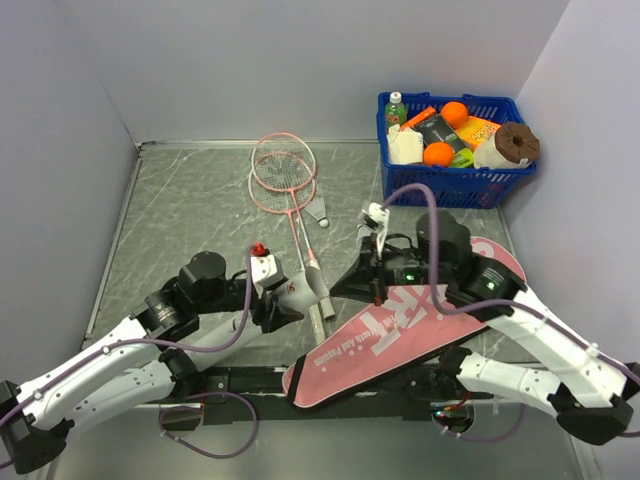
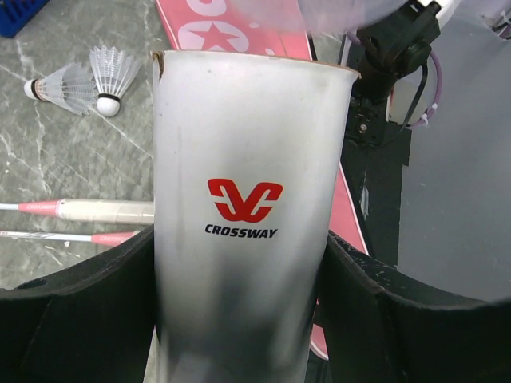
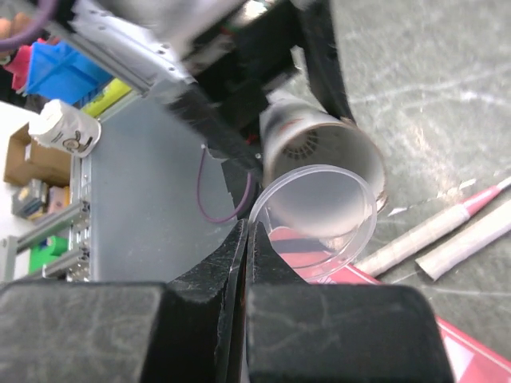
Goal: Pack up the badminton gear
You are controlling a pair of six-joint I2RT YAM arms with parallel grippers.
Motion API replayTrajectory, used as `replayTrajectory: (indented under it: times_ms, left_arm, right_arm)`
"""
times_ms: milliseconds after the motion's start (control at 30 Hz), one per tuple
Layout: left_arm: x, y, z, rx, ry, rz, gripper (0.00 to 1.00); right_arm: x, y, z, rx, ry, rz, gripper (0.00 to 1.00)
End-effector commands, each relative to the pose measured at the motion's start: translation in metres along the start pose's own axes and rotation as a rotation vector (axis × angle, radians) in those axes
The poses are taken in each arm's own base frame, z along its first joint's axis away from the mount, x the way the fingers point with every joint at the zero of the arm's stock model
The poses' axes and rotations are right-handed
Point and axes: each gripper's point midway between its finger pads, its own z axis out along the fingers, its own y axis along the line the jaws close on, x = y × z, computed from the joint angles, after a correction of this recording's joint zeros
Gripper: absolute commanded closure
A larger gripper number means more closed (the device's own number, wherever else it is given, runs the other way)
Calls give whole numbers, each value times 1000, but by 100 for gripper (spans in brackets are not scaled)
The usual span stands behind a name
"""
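My left gripper is closed around a white tube printed CROSSWAY, one finger on each side of it. In the top view this tube is held well above the table between the arms. My right gripper is shut, pinching the rim of a clear round lid just in front of the tube's open mouth. Two shuttlecocks lie on the table. Two pink rackets lie crossed to the left of them, with handles beside the tube. The pink bag lies under my right arm.
A blue basket of groceries stands at the back right corner. Grey walls close in the table on the left, back and right. A black bar runs along the near edge between the arm bases.
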Motion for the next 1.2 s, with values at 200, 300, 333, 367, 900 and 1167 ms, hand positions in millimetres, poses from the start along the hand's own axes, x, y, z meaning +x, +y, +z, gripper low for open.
replayTrajectory:
  times_ms: [200,300,333,367,900,1167]
  left_arm:
    - [-8,-8,-6,10,-36,7,99]
    - [-7,-5,-5,-4,-23,3,99]
    - [-7,-2,-5,-19,-21,-1,99]
    - [-7,-2,-5,-24,-18,-8,99]
    - [-14,28,-14,-227,3,-81,99]
    - [-20,35,-17,-275,-21,-92,99]
  right_arm:
    - [9,-56,-8,272,-18,-31,100]
    - [23,-114,-1,488,32,81,100]
    - [29,-138,1,548,54,139,100]
    - [30,-152,3,583,44,165,100]
    - [128,-291,61,877,219,520,100]
    - [139,-308,70,922,236,544,59]
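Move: Some 31 cm below the right hand, 18 cm ahead and 7 cm to its right, is the bare patch of table for the clear lid pinched in its fingertips. The shuttlecocks lie about 9 cm to the right of that patch and 4 cm farther out. The racket grips lie roughly 11 cm to its left and 7 cm nearer. The open tube mouth is about 5 cm left of the right hand and slightly lower. From the left hand, the patch is roughly 19 cm ahead, 20 cm right and 22 cm down. Swinging clear of the tube mouth, the right hand carries the already loosened lid down about 30 cm and some 18 cm forward to the table between racket grips and shuttlecocks. Its fingers tip steeply downward and turn clockwise, then open about a third at the very end to let go of the lid. The left hand keeps its grip on the tube, easing it about 3 cm forward with a slight counter-clockwise turn. ##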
